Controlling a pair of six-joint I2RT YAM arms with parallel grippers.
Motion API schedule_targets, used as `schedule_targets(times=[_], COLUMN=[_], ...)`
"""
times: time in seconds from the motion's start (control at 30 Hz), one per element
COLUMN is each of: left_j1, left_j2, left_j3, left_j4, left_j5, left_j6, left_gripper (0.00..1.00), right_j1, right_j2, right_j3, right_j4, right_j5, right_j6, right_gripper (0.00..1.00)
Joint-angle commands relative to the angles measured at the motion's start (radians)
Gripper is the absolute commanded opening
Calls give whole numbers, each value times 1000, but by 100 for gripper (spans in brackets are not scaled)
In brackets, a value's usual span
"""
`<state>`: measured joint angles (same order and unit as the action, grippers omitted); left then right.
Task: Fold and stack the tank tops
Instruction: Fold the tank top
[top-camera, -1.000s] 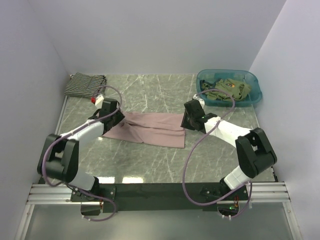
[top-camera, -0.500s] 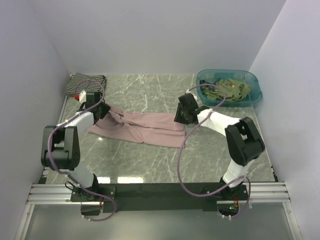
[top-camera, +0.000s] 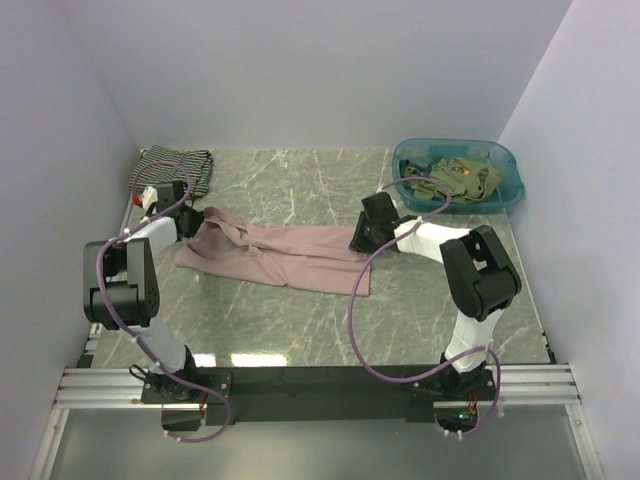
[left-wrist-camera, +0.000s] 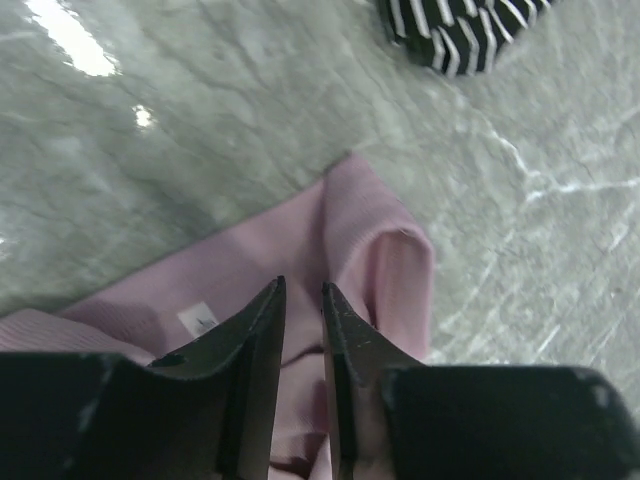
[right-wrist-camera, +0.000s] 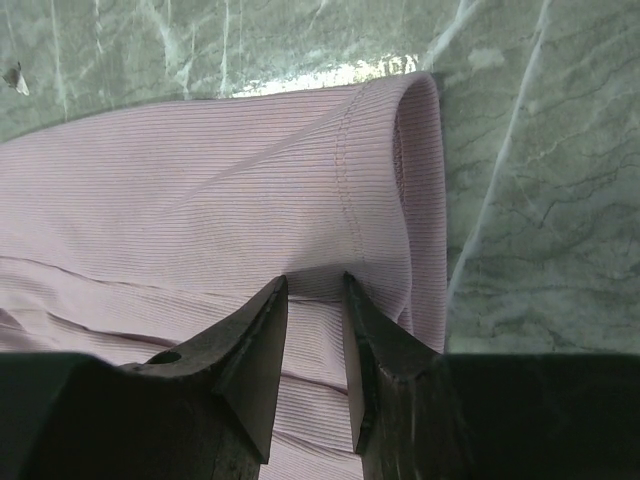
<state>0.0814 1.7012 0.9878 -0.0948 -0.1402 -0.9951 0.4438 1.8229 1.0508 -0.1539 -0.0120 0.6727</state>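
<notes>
The pink tank top (top-camera: 290, 255) lies stretched out flat across the middle of the table. At its left end, my left gripper (top-camera: 190, 222) is low over it. The left wrist view has the narrow jaws (left-wrist-camera: 303, 288) slightly open over a bunched fold of pink cloth (left-wrist-camera: 360, 220). My right gripper (top-camera: 362, 238) sits at the right end, by the hem. There its jaws (right-wrist-camera: 315, 282) are part open over a ridge of ribbed pink cloth (right-wrist-camera: 200, 170). A striped tank top (top-camera: 170, 165) lies folded at the back left corner (left-wrist-camera: 460, 30). Olive tank tops (top-camera: 462, 177) lie in a heap in the basin.
A teal plastic basin (top-camera: 517, 190) stands at the back right. White walls close in the table on the left, back and right. Purple cables loop from both arms over the near part of the marble table (top-camera: 300, 320).
Both grippers have moved apart, the left one to the left and back, the right one slightly to the left. The pink tank top's left end has been drawn out leftward. The left jaws have narrowed.
</notes>
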Motion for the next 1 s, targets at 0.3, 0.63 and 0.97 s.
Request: schedule_targets(times=[0.3, 0.63, 0.97], left_j1=[43, 31, -52], left_j2=[-29, -68, 64], left_j3=[40, 109, 262], left_j4=[1, 3, -74], left_j5=[54, 180, 191], left_j6=[13, 52, 41], left_gripper=[27, 53, 56], right_j1=[-59, -73, -74], right_j2=[-5, -57, -54], right_j3=[-90, -150, -153], right_j4=[-3, -7, 2], right_j5=[29, 99, 98], right_j6=[4, -10, -7], right_gripper=[36, 35, 35])
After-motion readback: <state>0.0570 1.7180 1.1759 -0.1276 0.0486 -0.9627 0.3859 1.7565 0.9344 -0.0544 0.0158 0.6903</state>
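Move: The tank top's gathered left end lies right at the left fingertips, about 2 cm to the right and 1 cm below, with its raised far corner some 4 cm ahead and 3 cm right. The striped pile is about 15 cm ahead and 8 cm left. The tank top's right edge is roughly 3 cm right of the right hand, 2 cm back and 1 cm below; the basket stands about 20 cm ahead and 27 cm right. Left fingers open, rising about 6 cm forward-right off the tank top; right fingertips drag it 3 cm right. ##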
